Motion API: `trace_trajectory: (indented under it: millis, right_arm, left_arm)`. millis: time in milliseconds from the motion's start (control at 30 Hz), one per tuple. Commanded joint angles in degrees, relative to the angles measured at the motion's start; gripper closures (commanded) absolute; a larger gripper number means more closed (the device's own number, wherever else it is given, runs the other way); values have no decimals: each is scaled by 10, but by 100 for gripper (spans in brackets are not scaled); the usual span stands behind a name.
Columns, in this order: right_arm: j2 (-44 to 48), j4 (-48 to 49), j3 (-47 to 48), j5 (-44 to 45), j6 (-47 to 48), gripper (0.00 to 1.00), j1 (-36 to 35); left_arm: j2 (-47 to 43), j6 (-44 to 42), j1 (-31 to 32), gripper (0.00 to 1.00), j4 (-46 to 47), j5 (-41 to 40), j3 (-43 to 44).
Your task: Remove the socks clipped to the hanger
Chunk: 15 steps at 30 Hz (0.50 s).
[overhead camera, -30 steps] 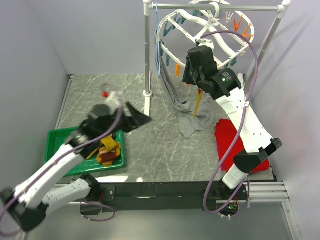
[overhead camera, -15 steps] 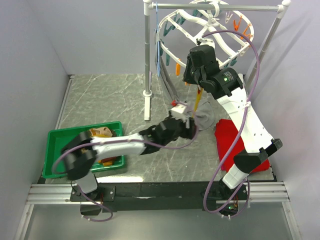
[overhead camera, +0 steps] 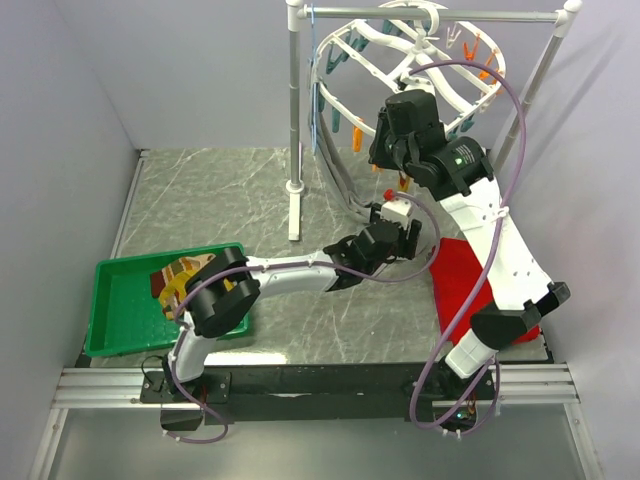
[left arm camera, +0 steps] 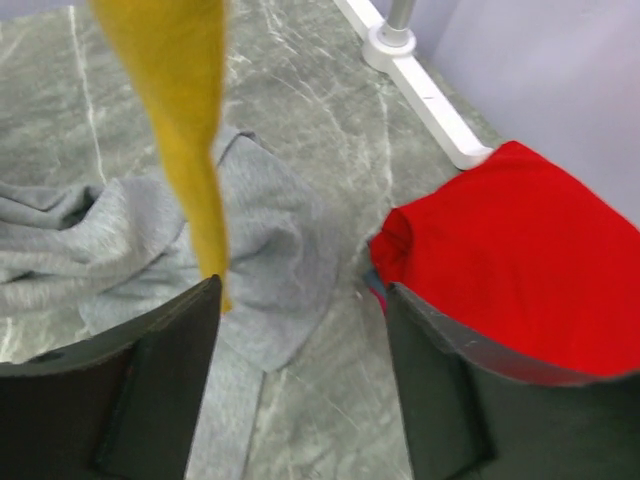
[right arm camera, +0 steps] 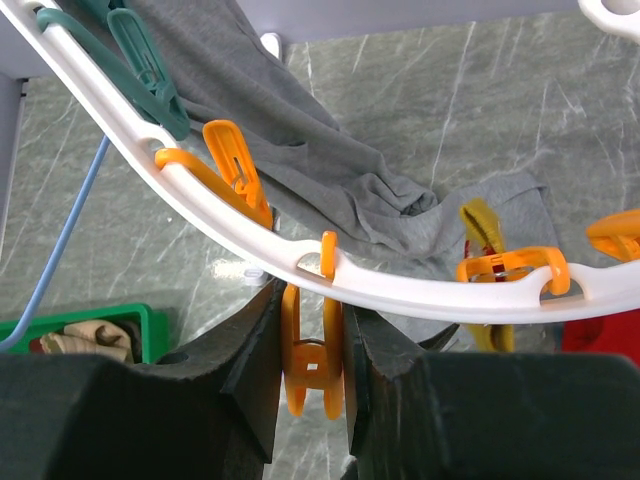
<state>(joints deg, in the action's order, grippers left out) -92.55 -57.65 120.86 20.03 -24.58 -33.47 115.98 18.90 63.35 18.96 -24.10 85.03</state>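
The white round hanger (overhead camera: 352, 42) hangs from the rail, its rim (right arm camera: 430, 298) crossing the right wrist view. My right gripper (right arm camera: 312, 345) (overhead camera: 392, 160) is shut on an orange clip (right arm camera: 312, 375) under that rim. In the neighbouring orange clip (right arm camera: 512, 270) a mustard sock (right arm camera: 480, 225) is pinched and hangs down (left arm camera: 185, 130). My left gripper (left arm camera: 303, 300) (overhead camera: 408, 240) is open low over the floor. The sock's tip hangs just beyond its left finger (left arm camera: 150, 390), and nothing lies between the jaws. Other socks (overhead camera: 185, 280) lie in the green tray (overhead camera: 115, 300).
A grey tank top (left arm camera: 270, 240) trails from a thin blue wire hanger (right arm camera: 60, 240) onto the floor under the left gripper. A red cloth (left arm camera: 510, 270) lies to its right. Teal clips (right arm camera: 140, 60) and more orange ones sit on the rim. The rack's post (overhead camera: 294, 100) stands behind.
My left arm has swung from above the green tray across to the right, ending under the hanger beside the mustard sock. The right arm has stayed on its clip.
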Motion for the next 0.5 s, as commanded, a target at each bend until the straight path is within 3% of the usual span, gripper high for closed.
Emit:
trace_trajectory:
  millis: [0,67,200,300,467]
  right_arm:
    - [27,-5,21,-12,4,91,1]
    - [27,-9,22,-12,5,88,2]
    - [26,-13,20,-13,5,80,1]
    - [25,-17,25,-16,6,76,1]
    - [26,-27,31,-25,8,67,1]
  left_arm:
    - [16,-21,-10,34,-9,-17,44]
    - [23,-14,-19,39,-23,-3,58]
    - [28,-7,-32,70,-64,44,80]
    - [22,-2,-33,84,-76,80,87]
    - [-18,30,-33,92,-97,117,70]
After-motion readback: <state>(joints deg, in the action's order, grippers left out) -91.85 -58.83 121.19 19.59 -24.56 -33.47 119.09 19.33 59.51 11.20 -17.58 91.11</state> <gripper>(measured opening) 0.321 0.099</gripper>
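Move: The yellow sock hangs just in front of my left hand, its middle about 4 cm ahead, 2 cm to the left and 5 cm above. The grey cloth lies some 10 cm ahead on the table, 18 cm below, and the red cloth roughly 18 cm to the right and 2 cm ahead, just as low. From my right hand, holding an orange peg on the hanger rim, the sock hangs about 5 cm right, level fore and aft, 12 cm lower. I ease my open left hand forward about 2.5 cm and sink it a little, bringing the sock's dangling lower end between the fingertips, and close the fingers almost fully to pinch it, with hardly any wrist turn. My right hand stays put, keeping its grip on the orange peg at the hanger rim. ##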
